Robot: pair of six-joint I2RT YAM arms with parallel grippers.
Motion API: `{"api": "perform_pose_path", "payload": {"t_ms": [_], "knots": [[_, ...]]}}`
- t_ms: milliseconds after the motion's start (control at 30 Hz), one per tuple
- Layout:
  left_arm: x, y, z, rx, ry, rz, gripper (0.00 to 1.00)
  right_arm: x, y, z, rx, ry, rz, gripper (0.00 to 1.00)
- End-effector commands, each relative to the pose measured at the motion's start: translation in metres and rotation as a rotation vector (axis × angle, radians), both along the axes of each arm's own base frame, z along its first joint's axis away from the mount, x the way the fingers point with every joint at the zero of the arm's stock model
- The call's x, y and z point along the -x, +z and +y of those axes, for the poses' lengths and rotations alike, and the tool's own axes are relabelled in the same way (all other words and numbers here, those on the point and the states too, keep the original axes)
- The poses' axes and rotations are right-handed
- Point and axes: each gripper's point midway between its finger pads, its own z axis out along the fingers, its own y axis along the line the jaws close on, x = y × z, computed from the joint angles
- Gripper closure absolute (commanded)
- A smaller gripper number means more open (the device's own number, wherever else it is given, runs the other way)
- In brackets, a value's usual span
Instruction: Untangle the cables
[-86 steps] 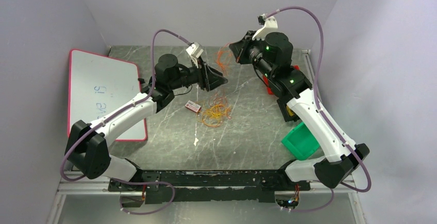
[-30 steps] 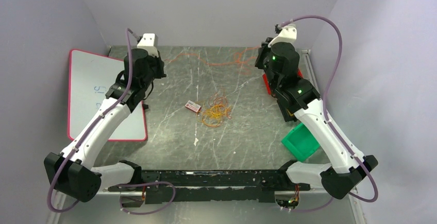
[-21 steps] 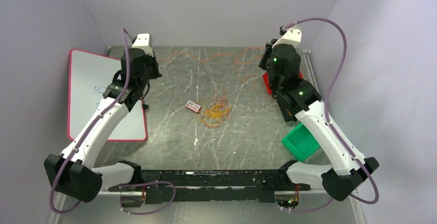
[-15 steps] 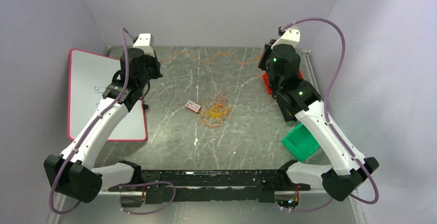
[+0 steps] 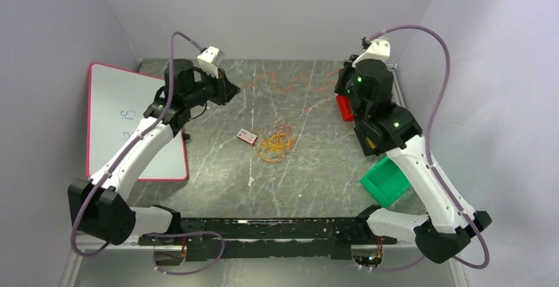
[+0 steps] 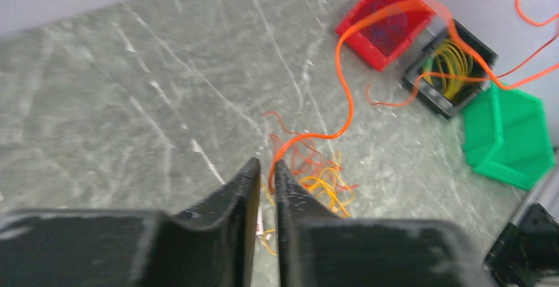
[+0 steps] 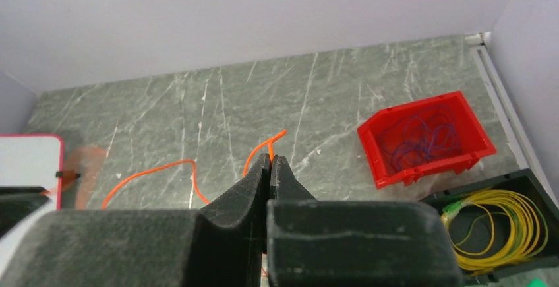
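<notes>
One orange cable (image 5: 283, 79) runs in waves across the back of the table between my two grippers. My left gripper (image 5: 232, 91) is at the back left. In the left wrist view its jaws (image 6: 265, 163) stand a sliver apart, and the orange cable (image 6: 347, 102) comes out from between the tips. My right gripper (image 5: 343, 81) is at the back right. In the right wrist view it (image 7: 270, 158) is shut on the same cable (image 7: 264, 143). A tangle of orange, yellow and red cables (image 5: 275, 143) lies mid-table, also visible past the left fingertips (image 6: 316, 175).
A red-framed whiteboard (image 5: 125, 119) lies at the left. A red bin (image 7: 425, 138), a black bin holding a yellow coil (image 7: 501, 224) and a green bin (image 5: 384, 180) line the right side. A small white and red tag (image 5: 247, 136) lies beside the tangle.
My left arm has swung from the back-left corner inward to the right, and the cable now hangs in looser waves. My right gripper has shifted slightly right, still gripping.
</notes>
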Motion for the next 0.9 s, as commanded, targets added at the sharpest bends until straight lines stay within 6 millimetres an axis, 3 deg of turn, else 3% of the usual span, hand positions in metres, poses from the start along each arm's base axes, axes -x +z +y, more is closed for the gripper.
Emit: {"api": "perform_pose_path", "payload": {"t_ms": [0,133,233,400,633,867], "knots": [[0.015,0.005,-0.045,0.034,-0.214,-0.010,0.72,0.023,0.036,-0.033,-0.071,-0.108,-0.069,1.00],[0.019,0.008,-0.062,0.039,-0.263,-0.023,0.52,0.034,0.043,-0.051,-0.085,-0.179,-0.087,1.00],[0.016,0.012,-0.064,0.046,-0.266,-0.037,0.43,0.041,0.043,-0.065,-0.099,-0.245,-0.088,1.00],[0.011,0.011,-0.064,0.031,-0.263,-0.039,0.41,0.052,0.042,-0.090,-0.141,-0.378,-0.103,1.00],[0.011,0.003,-0.066,0.027,-0.268,-0.017,0.41,0.074,0.013,-0.138,-0.187,-0.732,-0.101,1.00],[0.009,-0.002,-0.063,0.018,-0.249,-0.004,0.40,0.081,0.000,-0.151,-0.191,-0.850,-0.117,1.00]]}}
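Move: The left hand, still holding one end of the orange cable, has the yellow-orange tangle about 10 cm to its right, 2 cm ahead and some 30 cm below; the matchbox lies about 5 cm ahead and 1 cm to the right. From the right hand, which holds the cable too, the green tray is roughly 8 cm back, 21 cm to the right and 38 cm below. The black tray is about 8 cm ahead and 21 cm right, the red tray 22 cm ahead and 17 cm right. Swinging right and back, the right hand carries the orange cable about 15 cm towards the green tray, rising some 4 cm before sinking again, its wrist turning about 40 degrees clockwise and its fingers still shut. The left hand opens and lets go of its end, easing about 6 cm right towards the tangle and turning slightly clockwise. ##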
